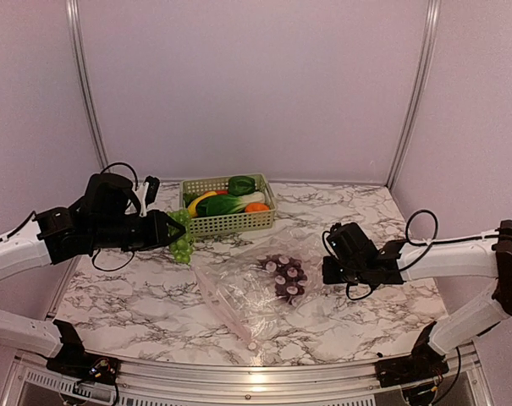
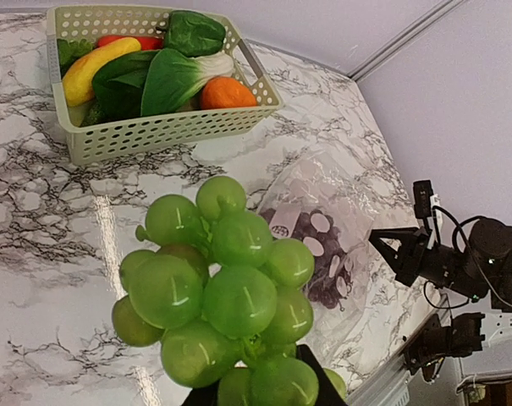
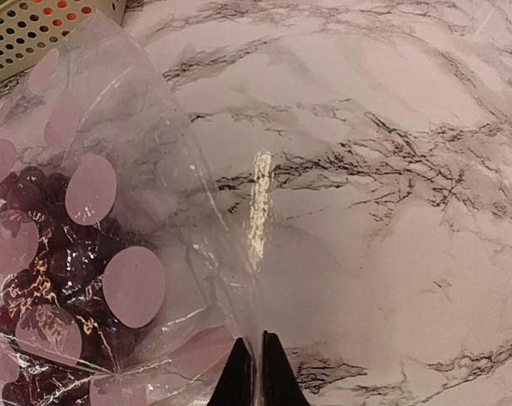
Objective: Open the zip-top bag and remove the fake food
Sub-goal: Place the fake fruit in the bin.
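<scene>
My left gripper [image 1: 173,230] grips a bunch of green plastic grapes [image 2: 230,296], held in the air a little left of the zip-top bag [image 1: 247,292]. The clear crinkly bag lies on the marble table with a purple grape bunch [image 1: 283,275] inside it. At the bag's right side my right gripper [image 3: 257,372] is shut, pinching a thin fold of the bag's film [image 3: 154,169]. The purple grapes [image 3: 61,271] lie to the left of that pinch. More fake food lies in the basket: a yellow piece [image 2: 99,68], leafy greens [image 2: 171,80] and an orange piece [image 2: 226,93].
The pale green lattice basket [image 1: 230,223] stands at the back centre, just behind the held green grapes. The right arm [image 2: 459,262] reaches in from the right. Lilac walls close off the table's back and sides.
</scene>
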Motion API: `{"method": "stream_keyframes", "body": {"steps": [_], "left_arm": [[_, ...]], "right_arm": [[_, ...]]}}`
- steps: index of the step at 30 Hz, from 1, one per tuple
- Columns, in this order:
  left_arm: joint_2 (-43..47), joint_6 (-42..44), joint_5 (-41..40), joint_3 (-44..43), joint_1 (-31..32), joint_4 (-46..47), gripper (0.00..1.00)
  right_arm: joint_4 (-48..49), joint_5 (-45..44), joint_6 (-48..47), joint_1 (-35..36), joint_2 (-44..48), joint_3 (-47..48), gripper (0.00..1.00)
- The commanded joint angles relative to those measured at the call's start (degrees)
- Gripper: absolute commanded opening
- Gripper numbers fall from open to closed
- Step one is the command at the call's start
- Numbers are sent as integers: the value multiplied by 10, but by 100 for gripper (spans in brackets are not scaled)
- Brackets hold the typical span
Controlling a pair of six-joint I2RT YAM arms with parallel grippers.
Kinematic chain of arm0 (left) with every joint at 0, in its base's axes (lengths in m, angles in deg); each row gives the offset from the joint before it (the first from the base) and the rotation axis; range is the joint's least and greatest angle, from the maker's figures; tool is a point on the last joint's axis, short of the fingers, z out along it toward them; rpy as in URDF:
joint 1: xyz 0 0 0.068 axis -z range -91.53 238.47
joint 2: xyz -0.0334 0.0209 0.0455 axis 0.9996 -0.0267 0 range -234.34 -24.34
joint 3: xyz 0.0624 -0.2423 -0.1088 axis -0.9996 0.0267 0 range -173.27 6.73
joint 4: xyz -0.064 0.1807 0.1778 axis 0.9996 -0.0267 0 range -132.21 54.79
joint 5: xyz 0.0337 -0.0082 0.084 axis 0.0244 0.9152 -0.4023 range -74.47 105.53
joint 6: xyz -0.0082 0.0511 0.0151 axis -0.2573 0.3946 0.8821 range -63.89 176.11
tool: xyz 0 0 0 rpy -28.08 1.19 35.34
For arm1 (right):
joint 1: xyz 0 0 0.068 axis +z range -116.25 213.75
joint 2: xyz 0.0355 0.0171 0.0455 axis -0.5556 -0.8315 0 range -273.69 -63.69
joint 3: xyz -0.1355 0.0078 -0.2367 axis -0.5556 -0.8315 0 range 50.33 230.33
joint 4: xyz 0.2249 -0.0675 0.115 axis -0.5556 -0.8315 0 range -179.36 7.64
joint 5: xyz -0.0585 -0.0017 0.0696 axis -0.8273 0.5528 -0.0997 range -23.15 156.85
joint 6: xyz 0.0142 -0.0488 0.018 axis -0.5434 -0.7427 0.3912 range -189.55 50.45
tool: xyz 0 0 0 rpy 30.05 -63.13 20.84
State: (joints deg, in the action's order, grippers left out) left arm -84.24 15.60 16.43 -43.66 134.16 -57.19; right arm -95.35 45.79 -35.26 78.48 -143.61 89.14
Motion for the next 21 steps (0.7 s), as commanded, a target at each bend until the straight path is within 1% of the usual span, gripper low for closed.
{"method": "stream_keyframes", "body": {"steps": [1,5,10,16,21], "left_arm": [[-84,57,-4,-56,-52,56,25],[-181,85,42,-115,-103,99,25],[-299,138,77,-215,-159,96,25],[-441,215,99,-342,-208,35,25],[-538,267,105,-427,-227,-6,24]], "right_arm": [[4,4,4,9,24,7,5],[5,7,9,21,28,2,5],[5,12,23,37,38,-12,4],[-6,12,43,50,72,-34,3],[-24,13,52,54,105,-46,3]]}}
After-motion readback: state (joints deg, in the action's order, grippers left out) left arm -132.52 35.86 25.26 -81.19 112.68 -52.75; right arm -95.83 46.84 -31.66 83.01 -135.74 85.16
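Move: From the left gripper, which already holds the green grapes, the middle of the bin lies about 32 cm ahead, 11 cm to the right and 19 cm below. In the bin, the yellow squash is straight ahead, also some 32 cm out, and the orange about 20 cm to the right and 31 ahead. The purple grapes in the bag lie roughly 28 cm right, 10 ahead. From the right gripper the bin is about 28 cm ahead and 32 left. Carry the green grapes forward about 24 cm with the left gripper, nearly level at first and sinking some 5 cm by the end, until they hang over the bin's left part; keep the fingers closed on them and roll the hand's left side up about 10 degrees. Keep the right fingers shut on the bag's edge, raising it about a centimetre, then easing it back some 3 cm. ##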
